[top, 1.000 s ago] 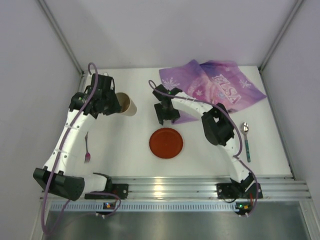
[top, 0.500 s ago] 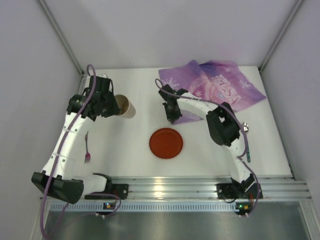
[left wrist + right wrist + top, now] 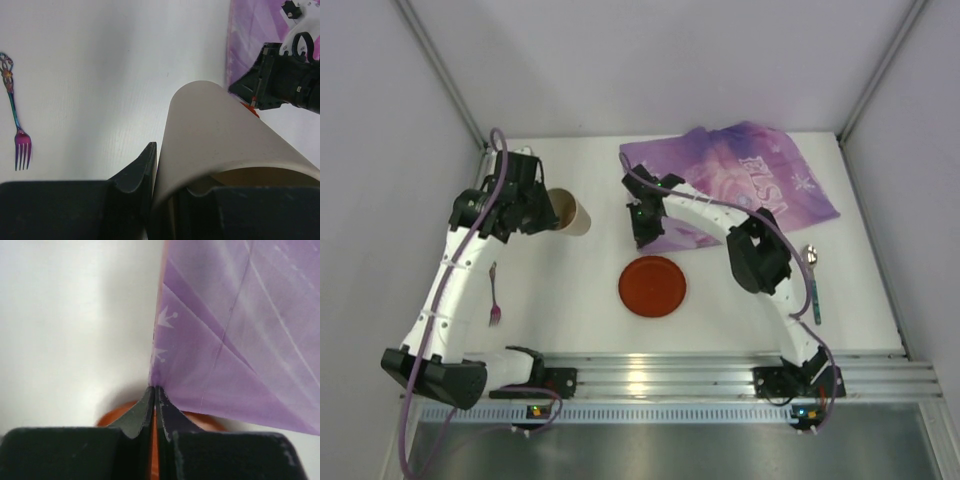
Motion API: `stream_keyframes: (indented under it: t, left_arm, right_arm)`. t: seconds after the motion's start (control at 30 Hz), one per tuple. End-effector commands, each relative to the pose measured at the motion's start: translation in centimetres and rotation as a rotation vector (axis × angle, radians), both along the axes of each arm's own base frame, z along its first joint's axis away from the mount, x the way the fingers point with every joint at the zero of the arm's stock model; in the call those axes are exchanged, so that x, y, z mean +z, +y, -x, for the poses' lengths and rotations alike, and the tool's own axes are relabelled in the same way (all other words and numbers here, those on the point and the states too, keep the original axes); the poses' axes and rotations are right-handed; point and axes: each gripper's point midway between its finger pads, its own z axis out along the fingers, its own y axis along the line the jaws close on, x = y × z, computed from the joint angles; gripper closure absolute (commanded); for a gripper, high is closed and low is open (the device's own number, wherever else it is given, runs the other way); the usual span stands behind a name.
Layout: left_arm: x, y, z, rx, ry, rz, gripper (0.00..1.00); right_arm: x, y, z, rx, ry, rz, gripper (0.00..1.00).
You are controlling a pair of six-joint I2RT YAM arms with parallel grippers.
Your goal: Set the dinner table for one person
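My left gripper is shut on the rim of a beige paper cup, which it holds at the back left of the white dinner table; one finger is outside the cup wall, one inside. My right gripper is shut on a corner of the purple "ELSA" placemat and holds it lifted; the pinched corner shows in the right wrist view. A red plate lies in the middle. A purple fork lies at the left. A spoon lies at the right.
The silver rail runs along the near edge by the arm bases. Grey walls close in the left, back and right sides. The fork also shows in the left wrist view, and the right arm shows there.
My right gripper has pulled the placemat corner to the left, so the mat has unfolded and spread wider. The left gripper with the cup has shifted slightly left.
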Motion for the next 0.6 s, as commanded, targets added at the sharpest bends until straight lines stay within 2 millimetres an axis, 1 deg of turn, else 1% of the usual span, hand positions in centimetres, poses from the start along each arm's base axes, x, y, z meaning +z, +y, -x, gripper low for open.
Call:
stream_keyframes:
  t: [0.0, 0.03, 0.07, 0.1, 0.13, 0.17, 0.2, 0.23, 0.27, 0.3, 0.33, 0.37, 0.4, 0.43, 0.47, 0.5, 0.53, 0.57]
  left_arm:
    - [1.9, -0.7, -0.2, -0.019, -0.044, 0.042, 1.00]
    - [2.1, -0.7, -0.1, -0.019, -0.047, 0.045, 1.00]
    - [2.3, -0.7, 0.0, -0.017, -0.052, 0.046, 1.00]
    - [2.6, -0.5, 0.0, -0.012, -0.057, 0.044, 1.00]
    - [2.9, -0.3, 0.2, -0.006, -0.068, 0.037, 1.00]
    - [3.2, -0.1, 0.3, -0.004, -0.074, 0.032, 1.00]
    - [3.3, 0.0, 0.4, -0.003, -0.076, 0.025, 1.00]
    - [3.5, 0.2, 0.5, 0.000, -0.083, 0.020, 1.00]
    - [3.4, 0.4, 0.7, 0.005, -0.076, 0.009, 1.00]
    - [3.4, 0.5, 0.8, 0.003, -0.076, 0.003, 1.00]
    - [3.4, 0.6, 1.0, 0.003, -0.072, 0.000, 1.00]
    - [3.4, 0.7, 1.2, 0.004, -0.069, -0.004, 1.00]
    - [3.7, 0.8, 1.3, 0.005, -0.074, -0.002, 1.00]
    - [3.8, 0.8, 1.4, 0.005, -0.077, -0.001, 1.00]
    - [3.8, 0.8, 1.5, 0.004, -0.075, 0.001, 1.00]
    - [3.9, 0.8, 1.8, 0.004, -0.078, 0.002, 1.00]
    - [3.9, 0.8, 1.9, 0.003, -0.074, 0.003, 1.00]
    - [3.7, 0.9, 2.2, 0.001, -0.070, 0.001, 1.00]
  right_arm:
    - [6.1, 8.5, 3.7, 0.035, 0.071, -0.275, 1.00]
    - [7.6, 10.0, 4.0, 0.039, 0.077, -0.332, 1.00]
    - [8.1, 11.3, 4.8, 0.046, 0.099, -0.376, 1.00]
    - [9.2, 13.4, 5.3, 0.068, 0.097, -0.454, 1.00]
    - [9.6, 14.9, 7.0, 0.067, 0.183, -0.531, 1.00]
    - [10.1, 16.1, 7.7, 0.079, 0.211, -0.591, 1.00]
    - [11.7, 18.7, 8.0, 0.132, 0.188, -0.715, 1.00]
    - [12.1, 19.7, 9.5, 0.128, 0.289, -0.784, 1.00]
    - [11.6, 20.7, 9.9, 0.130, 0.324, -0.826, 1.00]
    - [12.9, 22.2, 10.2, 0.141, 0.338, -0.900, 1.00]
    - [12.7, 22.7, 10.1, 0.143, 0.338, -0.916, 1.00]
    - [11.9, 23.2, 9.8, 0.141, 0.336, -0.921, 1.00]
    - [11.4, 23.3, 9.2, 0.134, 0.323, -0.917, 0.92]
    - [10.9, 23.5, 8.6, 0.131, 0.320, -0.917, 0.78]
    - [10.8, 23.1, 7.3, 0.116, 0.306, -0.924, 0.61]
    - [10.6, 22.8, 6.3, 0.094, 0.295, -0.927, 0.38]
    - [10.7, 22.5, 5.4, 0.078, 0.283, -0.935, 0.11]
    - [11.3, 21.9, 3.5, 0.055, 0.256, -0.963, 0.01]
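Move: From the right hand, which already pinches the tablecloth's near left corner about 2 cm above the table, the bare table it is being drawn onto lies some 24 cm to the left and 15 cm back. The plate is about 13 cm back and 3 cm right; the fork is roughly 44 cm left and 14 cm back. From the left hand, holding the cup up clear, that bare patch lies about 10 cm back, 4 cm left and 24 cm down. Sweeping fast to the left and rising, the right hand flings the pinched tablecloth corner some 22 cm left and 9 cm back towards the bare table left of the plate, its fingers swinging up about 45 degrees to point left. It climbs about 9 cm, dips slightly, then opens wide and lets the cloth go. The left hand keeps its grip on the cup, rising 2 cm. ##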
